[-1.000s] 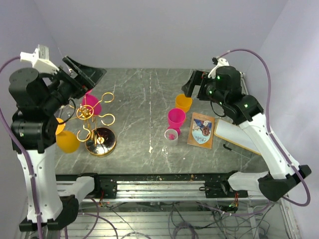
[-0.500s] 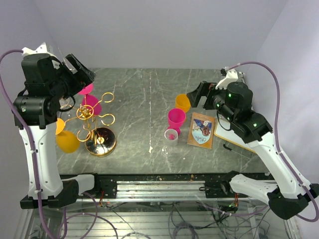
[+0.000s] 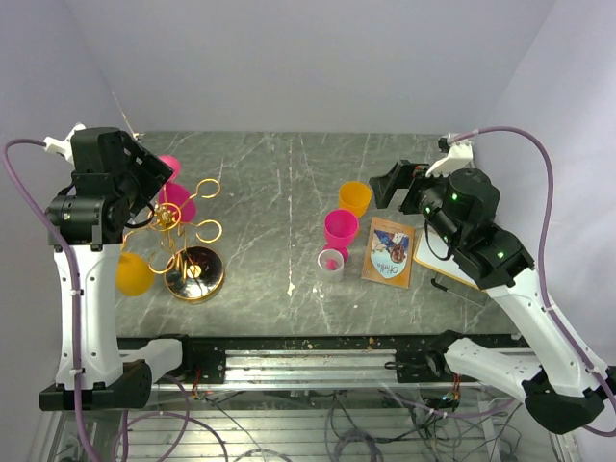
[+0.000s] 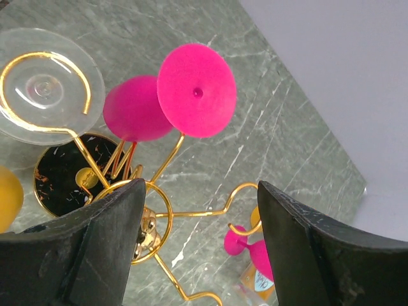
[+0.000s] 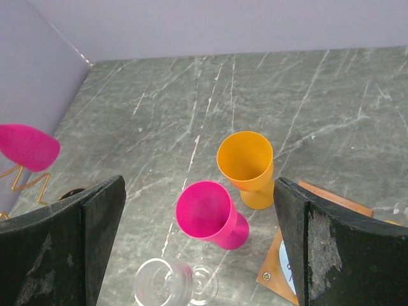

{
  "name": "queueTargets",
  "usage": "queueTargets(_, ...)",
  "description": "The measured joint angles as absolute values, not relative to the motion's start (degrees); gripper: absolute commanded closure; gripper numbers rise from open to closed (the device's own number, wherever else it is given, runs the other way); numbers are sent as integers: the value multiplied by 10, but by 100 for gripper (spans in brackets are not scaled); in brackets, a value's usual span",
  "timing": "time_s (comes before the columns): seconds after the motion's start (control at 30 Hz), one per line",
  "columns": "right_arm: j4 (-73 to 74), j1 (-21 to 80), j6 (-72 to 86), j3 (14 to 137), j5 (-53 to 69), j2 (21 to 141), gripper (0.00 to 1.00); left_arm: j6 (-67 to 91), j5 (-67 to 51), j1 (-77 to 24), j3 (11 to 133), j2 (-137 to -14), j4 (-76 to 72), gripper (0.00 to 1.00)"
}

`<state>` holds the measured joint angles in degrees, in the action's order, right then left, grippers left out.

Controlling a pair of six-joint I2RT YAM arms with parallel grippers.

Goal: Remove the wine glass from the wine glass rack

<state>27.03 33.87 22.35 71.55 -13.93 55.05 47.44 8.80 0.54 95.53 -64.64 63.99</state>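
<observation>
The gold wine glass rack (image 3: 192,274) stands at the table's left. On its arms a pink wine glass (image 4: 196,90) hangs upside down, foot up. A clear glass (image 4: 48,86) and an orange one (image 3: 133,273) hang on other arms. My left gripper (image 4: 201,255) hovers open above the rack's hub (image 4: 150,220), with the wire arms showing between its fingers. It touches no glass. In the top view the left gripper (image 3: 154,183) sits right beside the pink wine glass (image 3: 176,199). My right gripper (image 5: 197,248) is open and empty above the table's middle.
An orange cup (image 5: 245,166) and a pink cup (image 5: 207,213) stand upright mid-table, with a clear glass (image 5: 172,284) beside them. A picture card (image 3: 389,252) and a white board (image 3: 452,262) lie to the right. Walls close off the back and both sides.
My left arm has come down and forward over the rack, and its jaws have narrowed a little. My right arm has drawn back to the right and lifted slightly.
</observation>
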Motion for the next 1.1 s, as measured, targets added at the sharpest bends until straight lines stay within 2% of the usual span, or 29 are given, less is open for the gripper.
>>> queueTargets(0.33,260,339,217,695,-161,537,0,504,130,5,955,-695,624,24)
queueTargets(0.57,250,339,212,680,-173,519,1,502,143,11,946,-712,606,32)
queueTargets(0.67,241,339,207,675,-176,514,0,496,143,14,942,-712,595,39)
queueTargets(1.1,229,339,198,654,-187,506,0,482,144,24,927,-731,580,41)
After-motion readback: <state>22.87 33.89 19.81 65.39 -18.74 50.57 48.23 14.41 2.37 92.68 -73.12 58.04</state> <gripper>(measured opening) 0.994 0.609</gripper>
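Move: The pink wine glass hangs upside down on the rack. Its foot is about 10 cm ahead of the left hand, 3 cm left and 6 cm below. The clear glass's foot is roughly 2 cm ahead and 11 cm left, with the rack's centre ring 1 cm ahead and 1 cm right, and an empty hook 7 cm ahead and 6 cm right, all 6 to 8 cm lower. From the right hand, the pink foot is some 8 cm ahead, 44 cm left and 7 cm below. Forward and down, drifting left, the left hand travels about 7 cm towards the pink wine glass's foot, turning a few degrees counter-clockwise and tipping slightly down. Its fingers narrow partway but stay open wider than a pinch, lining up with the foot's near edge without visible contact. The empty right hand eases about 2 cm right, fingers still wide open. ##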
